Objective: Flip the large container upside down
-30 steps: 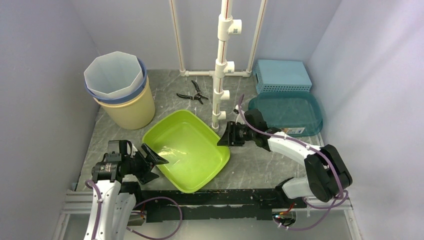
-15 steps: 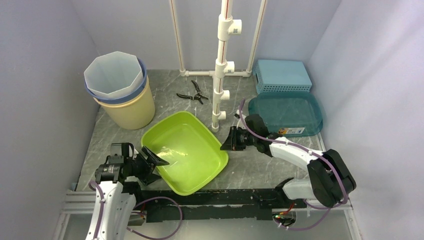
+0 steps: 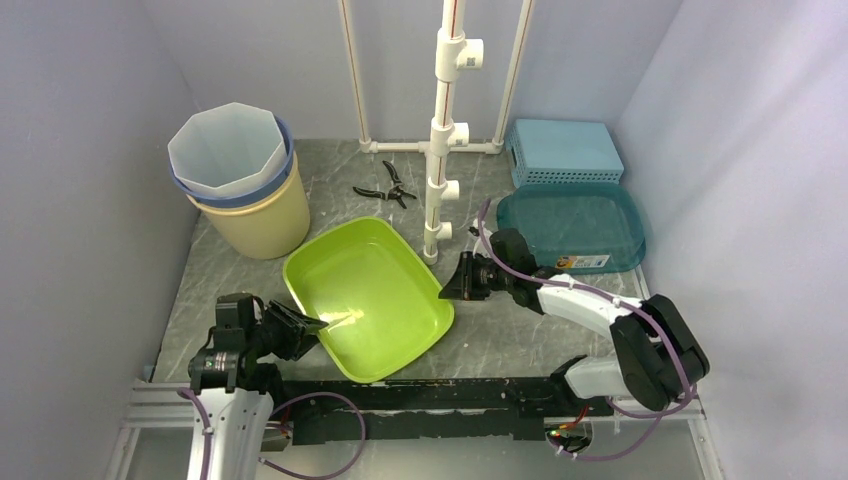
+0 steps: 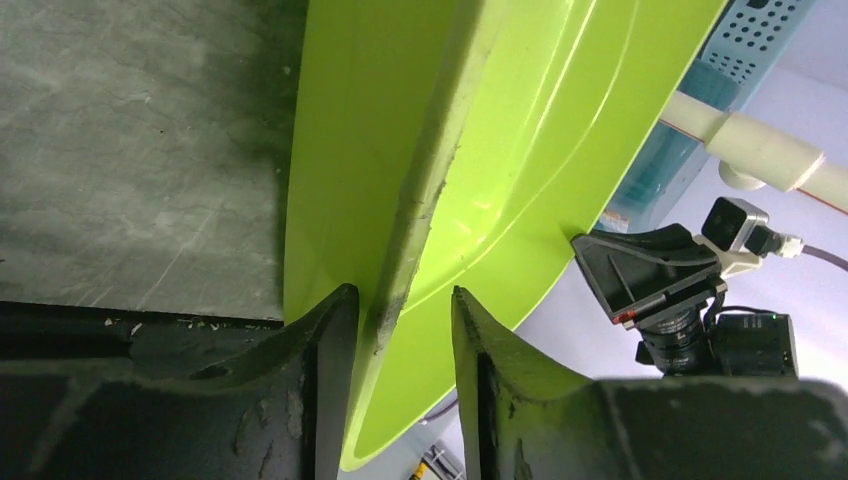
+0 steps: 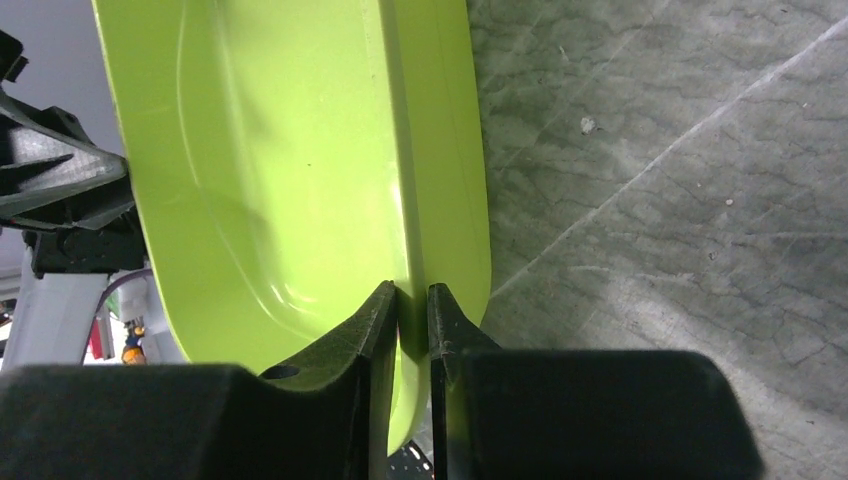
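Note:
The large container is a lime green tub, open side up on the grey table between my two arms. My left gripper straddles its near-left rim. In the left wrist view the rim passes between the jaws of my left gripper: one finger touches the rim's outer side, and a gap shows at the inner finger. My right gripper is at the tub's right rim. In the right wrist view the jaws of my right gripper are pressed on both sides of the green wall.
A beige bucket with a white liner stands at the back left. Black pliers lie behind the tub, beside a white pipe post. A teal tray and a light blue basket sit at the back right.
My right gripper moved in and closed on the tub's right rim. My left gripper's jaws narrowed around the near-left rim. The tub stayed in about the same place.

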You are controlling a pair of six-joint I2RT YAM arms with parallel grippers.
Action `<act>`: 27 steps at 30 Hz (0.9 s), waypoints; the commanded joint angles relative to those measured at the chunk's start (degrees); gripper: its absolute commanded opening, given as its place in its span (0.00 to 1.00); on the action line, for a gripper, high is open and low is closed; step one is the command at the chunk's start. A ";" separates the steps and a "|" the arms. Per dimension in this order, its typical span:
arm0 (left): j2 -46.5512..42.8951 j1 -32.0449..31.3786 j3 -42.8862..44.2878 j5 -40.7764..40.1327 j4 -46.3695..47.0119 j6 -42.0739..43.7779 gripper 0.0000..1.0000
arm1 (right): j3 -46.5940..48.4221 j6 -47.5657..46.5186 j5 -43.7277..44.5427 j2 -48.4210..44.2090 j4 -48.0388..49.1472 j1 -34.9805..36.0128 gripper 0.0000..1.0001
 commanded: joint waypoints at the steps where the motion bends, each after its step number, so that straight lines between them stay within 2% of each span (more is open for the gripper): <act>1: 0.00 -0.08 -1.41 3.93 5.71 -3.99 0.41 | -0.50 -1.03 -3.60 2.21 0.29 0.95 0.17; 9: 4.34 -0.08 0.84 4.78 8.74 -1.34 0.36 | -0.46 -0.78 -4.78 4.51 1.22 3.20 0.18; 11: 5.05 -0.07 1.25 6.03 11.02 -1.13 0.28 | -0.62 -0.32 -4.61 5.21 1.78 3.45 0.18; 16: 6.31 -0.08 5.24 6.32 8.50 2.40 0.18 | -0.72 0.18 -5.19 6.04 2.48 4.44 0.19; 21: 5.43 -0.08 9.56 6.73 2.74 5.05 0.04 | -0.55 0.31 -5.28 5.05 2.04 6.33 0.26; 27: 4.06 -0.08 13.17 8.19 -0.13 5.90 0.03 | 0.07 0.69 -2.34 2.42 -1.04 8.96 0.46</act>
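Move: The green container's middle lies about 8 cm to the right of the left hand, 5 cm ahead and 4 cm below, its left rim already between the half-open fingers. From the right hand, which grips the opposite rim, that middle is about 13 cm left, level fore-and-aft and 3 cm below; the pipe stand's foot is some 8 cm ahead, 2 cm left and 7 cm below. Left hand dips, pinches the rim and lifts about 6 cm, while the right opens, easing back, left and down. ##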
